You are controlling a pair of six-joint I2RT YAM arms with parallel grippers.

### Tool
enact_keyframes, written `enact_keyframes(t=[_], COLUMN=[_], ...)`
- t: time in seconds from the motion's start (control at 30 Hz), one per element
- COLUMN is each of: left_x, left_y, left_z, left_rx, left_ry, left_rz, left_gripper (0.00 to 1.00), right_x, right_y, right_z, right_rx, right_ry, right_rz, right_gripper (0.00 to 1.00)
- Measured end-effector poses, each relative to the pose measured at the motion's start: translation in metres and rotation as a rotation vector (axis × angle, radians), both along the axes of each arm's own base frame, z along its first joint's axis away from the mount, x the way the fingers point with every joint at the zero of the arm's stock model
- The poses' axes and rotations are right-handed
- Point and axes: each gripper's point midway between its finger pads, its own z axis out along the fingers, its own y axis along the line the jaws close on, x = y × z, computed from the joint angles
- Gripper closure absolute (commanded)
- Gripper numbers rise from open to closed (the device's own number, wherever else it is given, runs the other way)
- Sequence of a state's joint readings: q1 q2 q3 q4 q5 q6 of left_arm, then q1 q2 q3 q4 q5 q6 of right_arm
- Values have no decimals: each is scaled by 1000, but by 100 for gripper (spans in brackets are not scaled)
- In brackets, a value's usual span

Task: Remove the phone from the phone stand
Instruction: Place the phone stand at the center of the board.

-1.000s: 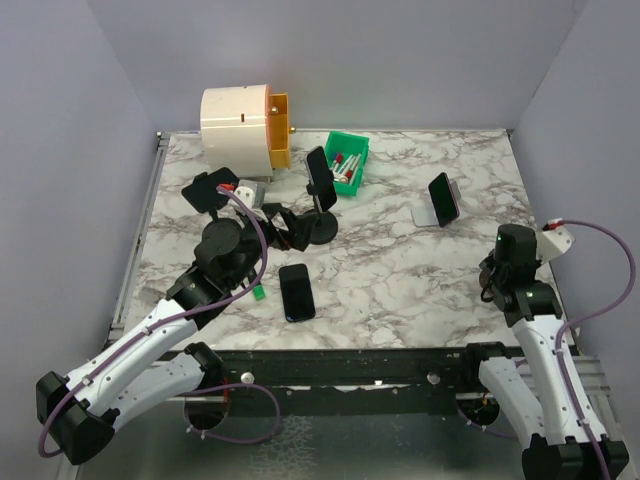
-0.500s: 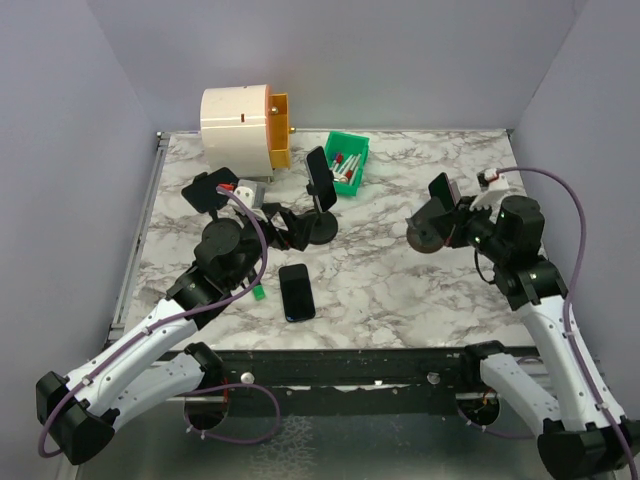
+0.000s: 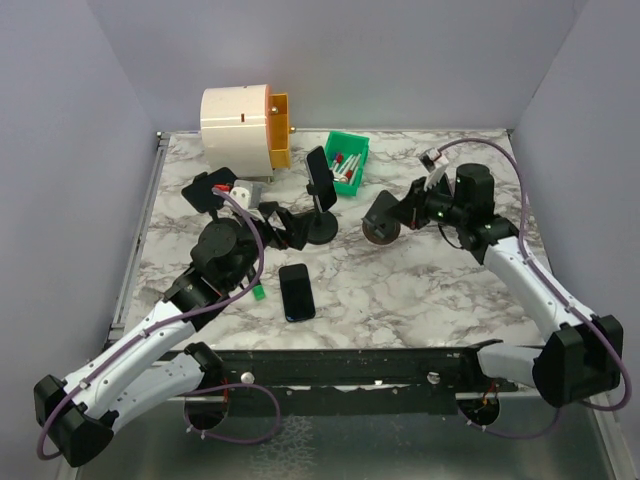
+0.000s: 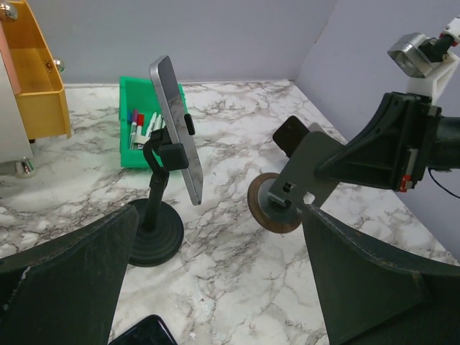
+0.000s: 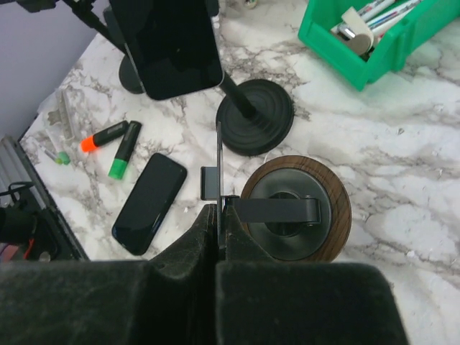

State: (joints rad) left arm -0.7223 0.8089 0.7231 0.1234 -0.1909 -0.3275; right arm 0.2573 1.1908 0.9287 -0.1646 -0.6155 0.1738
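Observation:
A black phone (image 3: 319,172) is clamped upright on a black phone stand (image 3: 321,228) with a round base; both also show in the left wrist view, phone (image 4: 176,129) and stand (image 4: 151,233). My left gripper (image 3: 283,226) stands open just left of that stand's base, its fingers (image 4: 65,287) wide apart with nothing held between them. My right gripper (image 5: 219,215) is shut on the thin back plate of a second stand with a wooden-rimmed round base (image 3: 382,226), holding it tilted right of the black stand. No phone sits on that held stand (image 5: 295,208).
A second black phone (image 3: 296,292) lies flat near the front. A green bin of markers (image 3: 347,160) and a white and orange drawer unit (image 3: 245,125) stand at the back. Loose markers (image 5: 115,144) lie by the flat phone.
My right arm has swung left from the table's right side towards the middle, carrying the wooden-base stand. The left arm and the phone on the black stand have not moved.

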Motion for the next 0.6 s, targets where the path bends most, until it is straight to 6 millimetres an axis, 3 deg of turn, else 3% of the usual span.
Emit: enact_keyframes(t=[0.2,0.33,0.47,0.6], left_x=[-1,-4,-5,-5], left_y=[2,5,6,6], left_z=[2,8,11,11], left_rx=[-4,-15,-17,-14], left_ry=[-4,-20,-28,-30], left_rz=[5,11,13,14], left_gripper=[4,4,4,4], right_x=[49,84,103,124], right_y=[10,12,14,16], right_z=[-8,-33,-62,-74], right_rx=[-36,-75,-103,-105], right_ry=[-55,-37,13,35], right_rz=[-6,-37,-51,-53], right_gripper=[100,99,99,99])
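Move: The right gripper already holds the phone stand by its plate. Its spot on the board is about 15 cm ahead, 6 cm left and 18 cm below this hand. The black phone stand is 9 cm ahead and 20 cm left, the green box some 28 cm ahead and 12 cm left, and the white stand with its phone about 15 cm ahead and 10 cm right. From the left gripper the spot lies about 20 cm ahead and 17 cm right, well below. Carry the phone stand forward about 12 cm with the right gripper, bringing its round base towards the open patch in front of the green box. Start nearly level, then sink about 7 cm as you keep going forward. Keep the shut fingers pinched on the stand's plate and the wrist almost unturned. ##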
